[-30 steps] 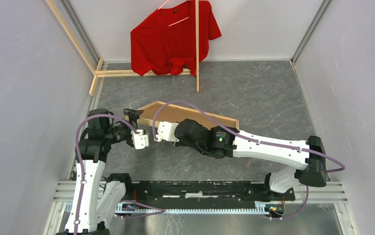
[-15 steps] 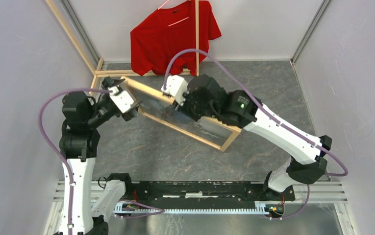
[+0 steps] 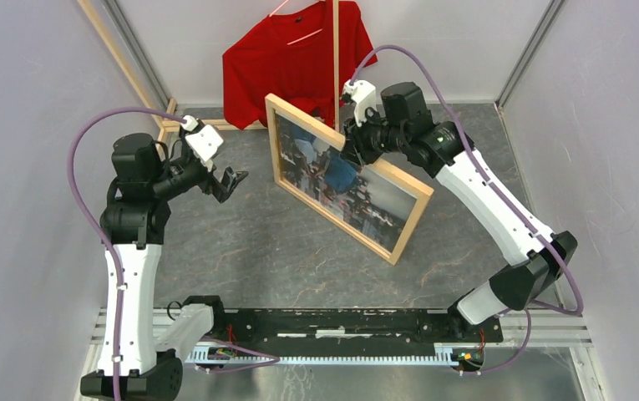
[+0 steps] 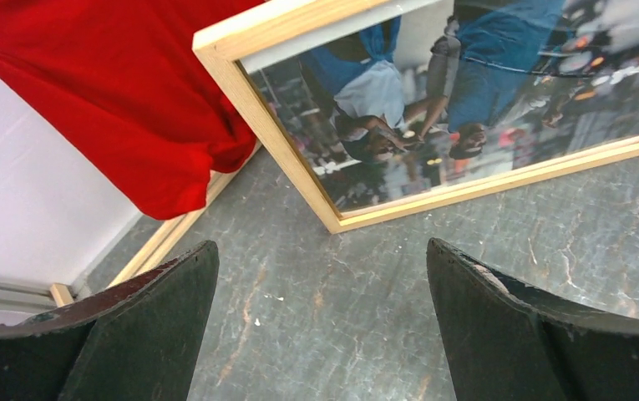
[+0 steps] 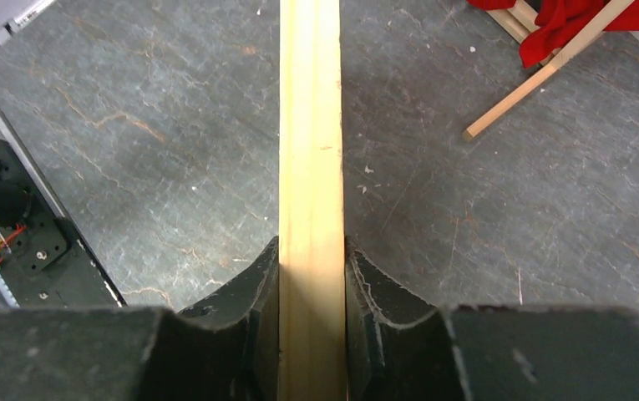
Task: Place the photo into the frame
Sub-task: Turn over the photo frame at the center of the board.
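The frame (image 3: 273, 142) is held tilted in the air, slanting across the middle of the table, with its lower edge above the grey surface. The photo (image 3: 341, 180) fills it, its blue and red picture side facing the left arm. My right gripper (image 3: 349, 146) is shut on the frame's top strip. In the right wrist view the strip (image 5: 310, 125) runs between the black fingers (image 5: 249, 292) of that gripper (image 5: 311, 251). My left gripper (image 3: 230, 184) hangs open to the left of the frame, apart from it. The left wrist view shows the frame's corner (image 4: 266, 125) and the photo (image 4: 433, 100) beyond the left gripper (image 4: 322, 251), which holds nothing.
A red shirt (image 3: 295, 67) hangs at the back wall, close behind the frame's far end. Loose light-wood slats (image 3: 337, 83) lean and lie around it, some along the left wall (image 3: 207, 125). Grey walls close both sides. The arms' base rail (image 3: 341, 322) spans the near edge.
The right gripper has swung the frame up from being held backing-side up to being held tilted, picture side showing, and farther back. The left gripper has stayed wide open and moved up and farther back.
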Tool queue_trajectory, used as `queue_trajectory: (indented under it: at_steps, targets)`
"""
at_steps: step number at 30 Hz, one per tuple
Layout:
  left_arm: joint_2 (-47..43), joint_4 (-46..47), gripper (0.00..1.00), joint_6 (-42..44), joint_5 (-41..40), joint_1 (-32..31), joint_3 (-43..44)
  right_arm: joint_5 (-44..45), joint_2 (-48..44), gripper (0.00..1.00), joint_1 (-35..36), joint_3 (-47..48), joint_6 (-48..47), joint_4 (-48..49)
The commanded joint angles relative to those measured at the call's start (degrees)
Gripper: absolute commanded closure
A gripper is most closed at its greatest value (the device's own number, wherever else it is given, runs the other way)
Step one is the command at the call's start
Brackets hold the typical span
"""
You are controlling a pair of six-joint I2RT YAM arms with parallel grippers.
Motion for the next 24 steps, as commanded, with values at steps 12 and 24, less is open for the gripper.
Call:
queue_trajectory:
  at_steps: [12,24]
  targets:
    - [5.77,-5.43,0.0,1.24,-5.21,0.16,-3.73,-12.24,11.55,0.72,-4.62,-7.88,-1.12,12.51]
    - [12.5,-6.59,0.01,6.37,-8.68,0.14,-6.38,-13.29,22.55,0.75,-6.12,-3.13,-4.39,11.91]
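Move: My left hand is open and empty. The photo frame's lower left corner is about 9 cm ahead of it, 8 cm to its right and some 28 cm below; the photo frame's middle is roughly 25 cm to its right, level with it fore and aft, and 17 cm lower. My right hand already grips the upper long bar, with the frame's middle about 6 cm back and 12 cm below, straight under it sideways. The red shirt is some 26 cm ahead of that hand, 11 cm left and slightly lower. I sink my left hand about 12 cm beside the frame, easing a little forward and tipping its open fingers down some 20 degrees, towards the hanging lower left corner without reaching it. My right hand keeps its pinch on the upper bar and carries the frame about 9 cm forward towards the red shirt, drifting left and dipping slightly late on, with a small roll. ##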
